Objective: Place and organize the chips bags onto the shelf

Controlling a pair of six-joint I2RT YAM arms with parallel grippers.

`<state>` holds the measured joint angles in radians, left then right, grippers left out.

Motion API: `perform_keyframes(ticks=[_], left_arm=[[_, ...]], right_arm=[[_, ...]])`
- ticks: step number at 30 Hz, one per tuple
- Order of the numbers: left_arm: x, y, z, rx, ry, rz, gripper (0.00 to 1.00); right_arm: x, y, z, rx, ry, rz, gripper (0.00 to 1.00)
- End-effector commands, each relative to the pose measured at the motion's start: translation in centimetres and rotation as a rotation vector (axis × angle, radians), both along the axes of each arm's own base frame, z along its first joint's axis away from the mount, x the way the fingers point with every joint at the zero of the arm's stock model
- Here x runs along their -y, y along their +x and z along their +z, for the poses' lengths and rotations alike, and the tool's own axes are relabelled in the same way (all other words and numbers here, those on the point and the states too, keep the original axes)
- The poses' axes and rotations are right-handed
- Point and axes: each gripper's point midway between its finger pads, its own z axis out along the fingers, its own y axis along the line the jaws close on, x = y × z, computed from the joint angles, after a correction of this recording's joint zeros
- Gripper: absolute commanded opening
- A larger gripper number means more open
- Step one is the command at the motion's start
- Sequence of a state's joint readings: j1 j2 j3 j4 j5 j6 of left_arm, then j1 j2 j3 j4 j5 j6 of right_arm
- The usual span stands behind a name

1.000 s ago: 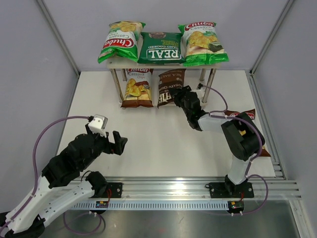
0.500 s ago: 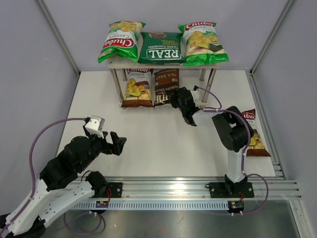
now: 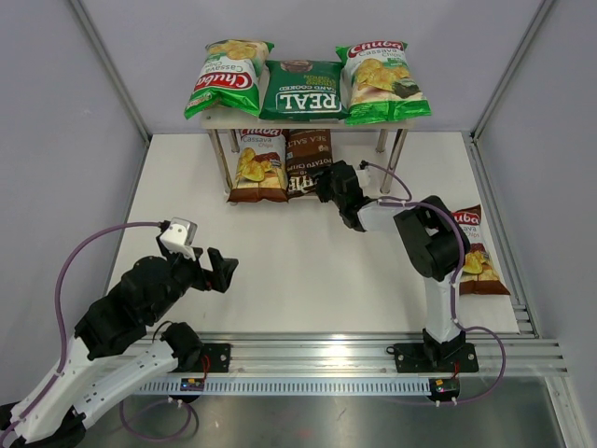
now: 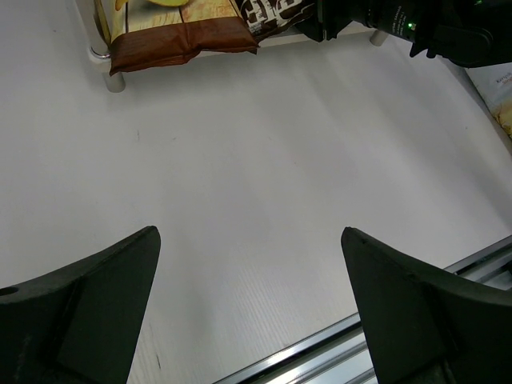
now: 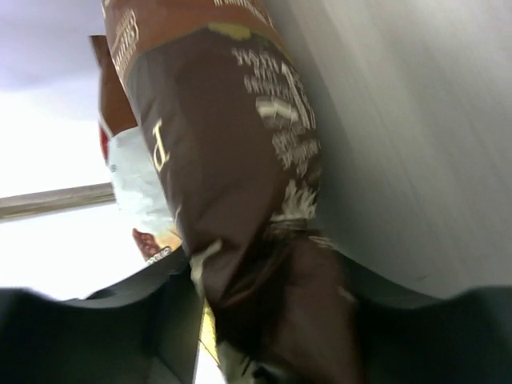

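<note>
The shelf (image 3: 216, 119) carries two light-green Chuba bags (image 3: 229, 77) (image 3: 381, 82) and the dark-green REAL bag (image 3: 301, 91) on top. On its lower board lie a brown-and-white Chuba bag (image 3: 258, 166) and the dark-brown Kettle bag (image 3: 306, 161), side by side. My right gripper (image 3: 326, 182) is at the Kettle bag's near end. In the right wrist view that bag (image 5: 232, 160) lies between the right gripper's (image 5: 268, 320) parted jaws, a sliver of light beside the left finger (image 5: 172, 320). My left gripper (image 3: 222, 269) hovers open and empty over the table (image 4: 249, 233).
Another brown-and-white Chuba bag (image 3: 471, 250) lies flat on the table at the right, beside the right arm's elbow. A silver shelf leg (image 4: 104, 32) stands left of the lower bags. The metal rail (image 3: 373, 350) runs along the near edge.
The right gripper has pushed the Kettle bag slightly left, up against the brown-and-white bag, and its jaws have widened. The left arm barely shifted.
</note>
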<state>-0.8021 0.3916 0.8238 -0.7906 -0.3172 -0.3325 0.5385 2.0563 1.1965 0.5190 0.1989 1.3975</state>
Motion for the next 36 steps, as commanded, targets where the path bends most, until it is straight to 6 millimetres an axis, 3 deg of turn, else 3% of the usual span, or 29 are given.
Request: perform_keyframes(ticks=[1, 3, 5, 10, 15, 26, 28, 30, 31, 32, 33, 35, 36], left_arm=[[0.0, 0.5, 1.1, 0.047, -0.030, 0.012, 0.99], [0.0, 0.5, 1.1, 0.047, -0.028, 0.011, 0.99], [0.1, 0.5, 1.2, 0.048, -0.032, 0.010, 0.99], [0.0, 0.4, 1.2, 0.051, -0.035, 0.012, 0.99], [-0.1, 0.5, 1.2, 0.050, -0.032, 0.015, 0.99], [-0.3, 0.7, 1.0, 0.042, -0.024, 0.036, 0.99], [-0.5, 0.7, 1.0, 0.042, -0.023, 0.048, 0.99], [-0.7, 0.9, 1.0, 0.042, -0.022, 0.066, 0.99], [-0.8, 0.9, 1.0, 0.042, -0.022, 0.071, 0.99], [-0.8, 1.0, 1.0, 0.040, -0.020, 0.077, 0.99], [-0.9, 1.0, 1.0, 0.040, -0.022, 0.083, 0.99], [-1.0, 1.2, 0.9, 0.037, -0.018, 0.093, 0.99], [-1.1, 1.3, 1.0, 0.037, -0.020, 0.097, 0.99]], right_arm=[[0.7, -0.5, -0.6, -0.039, -0.016, -0.018, 0.59], [1.0, -0.8, -0.5, -0.044, -0.031, -0.020, 0.64], [1.6, -1.0, -0.2, -0.052, -0.070, -0.033, 0.76], [2.3, -1.7, 0.6, -0.052, -0.103, -0.035, 0.81], [3.0, -2.7, 0.5, -0.078, -0.136, -0.035, 0.97], [5.5, -5.8, 3.7, -0.029, -0.235, -0.017, 1.00], [6.2, -6.7, 5.0, 0.002, -0.283, -0.001, 1.00], [6.9, -7.6, 5.4, 0.022, -0.363, 0.034, 0.99], [7.3, -8.1, 6.9, 0.053, -0.380, 0.043, 1.00], [7.8, -8.8, 6.7, 0.040, -0.420, 0.056, 0.99], [8.3, -9.5, 7.9, 0.067, -0.462, 0.071, 1.00], [9.6, -10.8, 7.5, 0.052, -0.562, 0.100, 0.99], [10.4, -11.6, 8.3, 0.059, -0.582, 0.095, 0.99]])
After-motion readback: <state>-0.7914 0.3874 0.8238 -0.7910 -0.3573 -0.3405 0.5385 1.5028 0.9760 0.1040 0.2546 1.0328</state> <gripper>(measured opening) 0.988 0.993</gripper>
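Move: The right hand sits at the near right end of the brown potato chips bag, its half-open fingers on either side of that end; the bag's middle lies some 8 cm ahead, 4 cm left and a little lower. The barbecue Chuba bag stands about 17 cm left and 6 cm ahead, the shelf's right front post roughly 16 cm right and 3 cm back. From the left hand the brown bag is around 42 cm ahead, 18 cm right and 16 cm lower. The right hand finishes letting go of the brown potato chips bag on the lower shelf, its fingers spreading from half open to wide while it eases back a couple of centimetres, almost level, off the bag's near end. Then it speeds up and pulls away back and to the right, about 12 cm over the table in all, climbing some 7 cm mostly at the end as the hand rolls its left side down by about 20 degrees. ##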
